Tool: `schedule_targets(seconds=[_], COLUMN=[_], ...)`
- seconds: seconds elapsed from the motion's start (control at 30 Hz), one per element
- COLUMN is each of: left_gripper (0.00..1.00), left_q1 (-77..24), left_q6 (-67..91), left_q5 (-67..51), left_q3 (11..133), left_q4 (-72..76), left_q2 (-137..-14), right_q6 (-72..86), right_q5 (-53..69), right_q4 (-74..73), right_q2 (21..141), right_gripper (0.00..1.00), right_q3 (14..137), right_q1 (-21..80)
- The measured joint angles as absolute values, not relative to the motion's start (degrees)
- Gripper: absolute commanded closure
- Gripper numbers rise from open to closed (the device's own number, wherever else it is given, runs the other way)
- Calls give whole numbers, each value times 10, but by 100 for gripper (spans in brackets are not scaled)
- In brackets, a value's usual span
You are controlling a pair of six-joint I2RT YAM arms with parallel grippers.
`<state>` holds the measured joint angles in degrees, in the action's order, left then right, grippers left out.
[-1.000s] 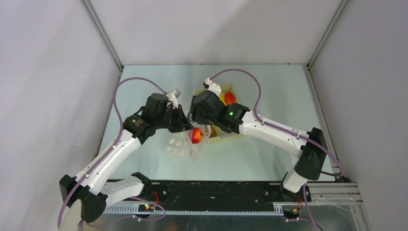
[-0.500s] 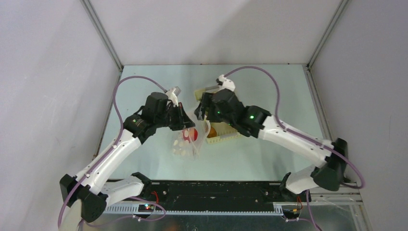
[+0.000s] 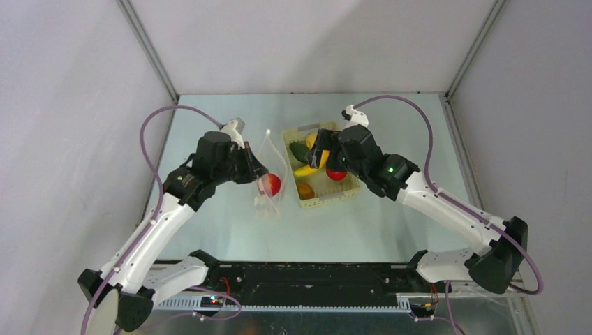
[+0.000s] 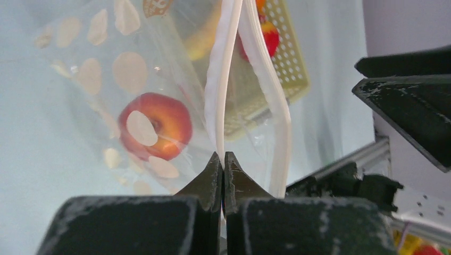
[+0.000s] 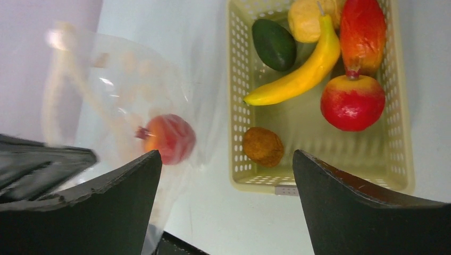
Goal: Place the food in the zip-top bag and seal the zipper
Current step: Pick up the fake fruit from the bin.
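The zip-top bag (image 3: 267,195), clear with white dots, hangs upright left of the basket. My left gripper (image 3: 255,169) is shut on one lip of its white zipper (image 4: 220,90); the other lip (image 4: 276,117) bows away, so the mouth gapes. One red fruit (image 4: 155,125) lies inside the bag (image 5: 133,101). The other food is in the basket: a banana (image 5: 303,74), a dark green piece (image 5: 274,43), a red fruit (image 5: 352,102), an orange-red piece (image 5: 362,32), a yellow piece (image 5: 304,18) and a brown ball (image 5: 262,146). My right gripper (image 3: 320,149) hovers over the basket, open and empty (image 5: 226,156).
The pale yellow perforated basket (image 3: 323,202) stands mid-table, just right of the bag. White enclosure walls rise left, right and behind. The left gripper's black fingers (image 5: 37,159) show at the left edge of the right wrist view.
The right gripper has drawn back from the bag's mouth to over the basket and opened wide. The red fruit now rests inside the bag. The left arm has shifted the bag slightly left.
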<state>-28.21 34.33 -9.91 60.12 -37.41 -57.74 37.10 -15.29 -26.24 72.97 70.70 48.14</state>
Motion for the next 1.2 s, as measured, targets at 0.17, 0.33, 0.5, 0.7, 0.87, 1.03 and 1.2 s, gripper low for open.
schedule_targets(seconds=[0.17,0.33,0.5,0.7,0.87,1.03,1.2], left_gripper=[100,100,100,100,100,100,100], left_q1=[-258,-239,-231,-217,-215,-215,-214], left_q6=[338,328,317,305,300,300,300], left_q5=[-21,16,25,39,28,-21,-72], left_q3=[632,655,655,668,669,668,653], left_q4=[-419,-451,-474,-492,-487,-472,-450], left_q2=[-562,-567,-577,-582,-592,-633,-648], right_q6=[365,363,350,338,329,325,323], right_q5=[-145,-140,-143,-163,-180,-205,-232], right_q4=[-264,-265,-273,-283,-286,-289,-285], right_q2=[765,819,869,922,971,1007,1023], right_gripper=[1,1,3,5,7,7,7], right_q3=[707,707,706,706,706,708,711], right_q1=[455,426,398,388,388,388,388])
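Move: Down in the bin, the pomegranate lies about 9 cm ahead of the empty right hand, 6 cm to its right and 21 cm below. The banana is some 6 cm left of that fruit and 2 cm farther out, the mango about 8 cm straight beyond it, and the small brown fruit 10 cm to its left and 6 cm nearer. From the bag-holding left hand the pomegranate lies about 21 cm right, 10 cm ahead and 18 cm lower. Dropping some 20 cm into the bin over the pomegranate, the open right hand also goes about 7 cm forward and 6 cm right, tipping steeper and rolling its left side down, easing off at the bottom with fingers wide. The left hand keeps its pinch on the bag's rim, swings it left, away from the bin, then comes partway back while sinking a little. ##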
